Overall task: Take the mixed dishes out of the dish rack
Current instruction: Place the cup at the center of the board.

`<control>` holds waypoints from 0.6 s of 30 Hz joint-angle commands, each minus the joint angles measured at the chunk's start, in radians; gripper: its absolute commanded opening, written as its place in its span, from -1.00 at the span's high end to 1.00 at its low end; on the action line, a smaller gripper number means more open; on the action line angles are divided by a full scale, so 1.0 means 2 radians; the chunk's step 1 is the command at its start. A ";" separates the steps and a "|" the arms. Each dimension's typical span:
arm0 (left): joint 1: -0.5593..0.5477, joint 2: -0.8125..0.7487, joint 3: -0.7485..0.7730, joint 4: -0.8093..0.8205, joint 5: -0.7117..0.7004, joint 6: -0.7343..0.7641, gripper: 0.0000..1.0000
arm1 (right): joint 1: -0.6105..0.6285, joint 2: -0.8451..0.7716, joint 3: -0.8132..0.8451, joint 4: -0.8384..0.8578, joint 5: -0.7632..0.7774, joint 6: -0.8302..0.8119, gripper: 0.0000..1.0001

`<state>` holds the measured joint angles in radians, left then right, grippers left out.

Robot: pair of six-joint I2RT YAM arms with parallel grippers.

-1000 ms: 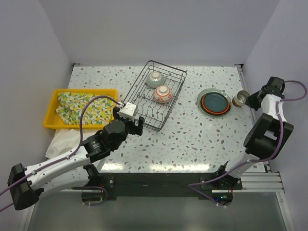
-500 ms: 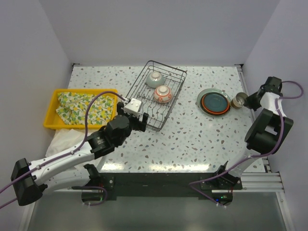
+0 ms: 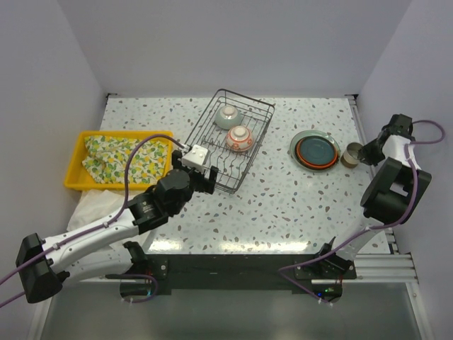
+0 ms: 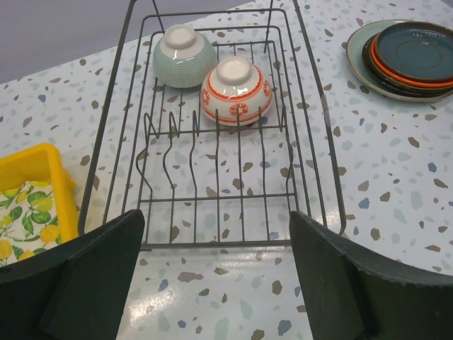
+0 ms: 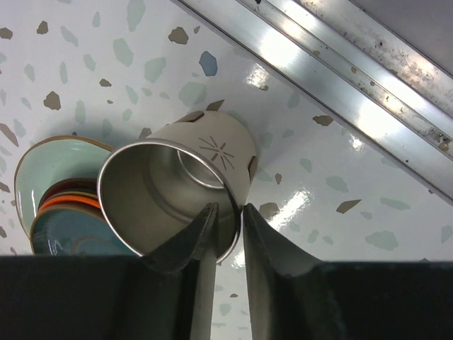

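Note:
The black wire dish rack (image 3: 249, 105) (image 4: 212, 200) holds a celadon bowl (image 3: 228, 115) (image 4: 184, 55) and a red-patterned white bowl (image 3: 240, 138) (image 4: 236, 88), both upside down. My left gripper (image 3: 205, 173) (image 4: 218, 219) hovers open just before the rack's near end, holding nothing. A stack of plates (image 3: 316, 150) (image 5: 64, 198) lies to the right of the rack. The beige cup (image 3: 352, 154) (image 5: 212, 152) stands beside that stack. My right gripper (image 3: 368, 150) (image 5: 230, 209) straddles the cup's rim, one finger inside and one outside, the jaws slightly parted.
A yellow tray (image 3: 74, 173) with a lemon-patterned cloth (image 3: 120, 157) sits at the left, a white cloth (image 3: 92, 205) below it. An aluminium rail (image 5: 340, 85) runs along the table's right edge, close to the cup.
The right gripper has lowered the cup onto the table by the plates and eased its jaws apart. The left arm shifted only slightly at the rack's near end, then held still.

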<state>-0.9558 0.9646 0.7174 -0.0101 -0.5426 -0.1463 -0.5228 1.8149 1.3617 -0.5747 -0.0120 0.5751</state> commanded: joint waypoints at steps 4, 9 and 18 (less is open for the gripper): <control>0.002 -0.017 0.009 0.012 0.003 -0.013 -0.77 | -0.002 -0.058 -0.009 0.006 0.009 -0.019 0.14; 0.002 -0.017 0.009 0.011 0.006 -0.011 -0.78 | 0.002 -0.114 -0.048 0.022 0.008 -0.020 -0.18; 0.002 -0.005 0.010 0.017 0.028 -0.008 -0.77 | 0.095 -0.227 -0.109 0.060 0.004 -0.021 -0.78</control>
<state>-0.9558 0.9466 0.7174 -0.0170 -0.5133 -0.1547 -0.4397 1.4277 1.1706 -0.5179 -0.0113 0.5419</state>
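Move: The cup already stands on the table with its rim between the right hand's fingertips, its middle about 2 cm ahead, 3 cm left and 4 cm below. The plate stack lies some 18 cm to that hand's left and 5 cm ahead, about 6 cm lower, with the metal rail roughly 7 cm to its right, level with it. From the left hand the cup lies about 63 cm right, 14 cm ahead and 18 cm lower. Up and slightly back, the right hand comes free of the cup's near right rim, its fingers spreading from barely parted to almost wide open. It climbs about 8 cm, drawing back some 2 cm, then swings about 4 cm left as it keeps rising, while the wrist tips the fingers outward by some 10 to 15 degrees. ##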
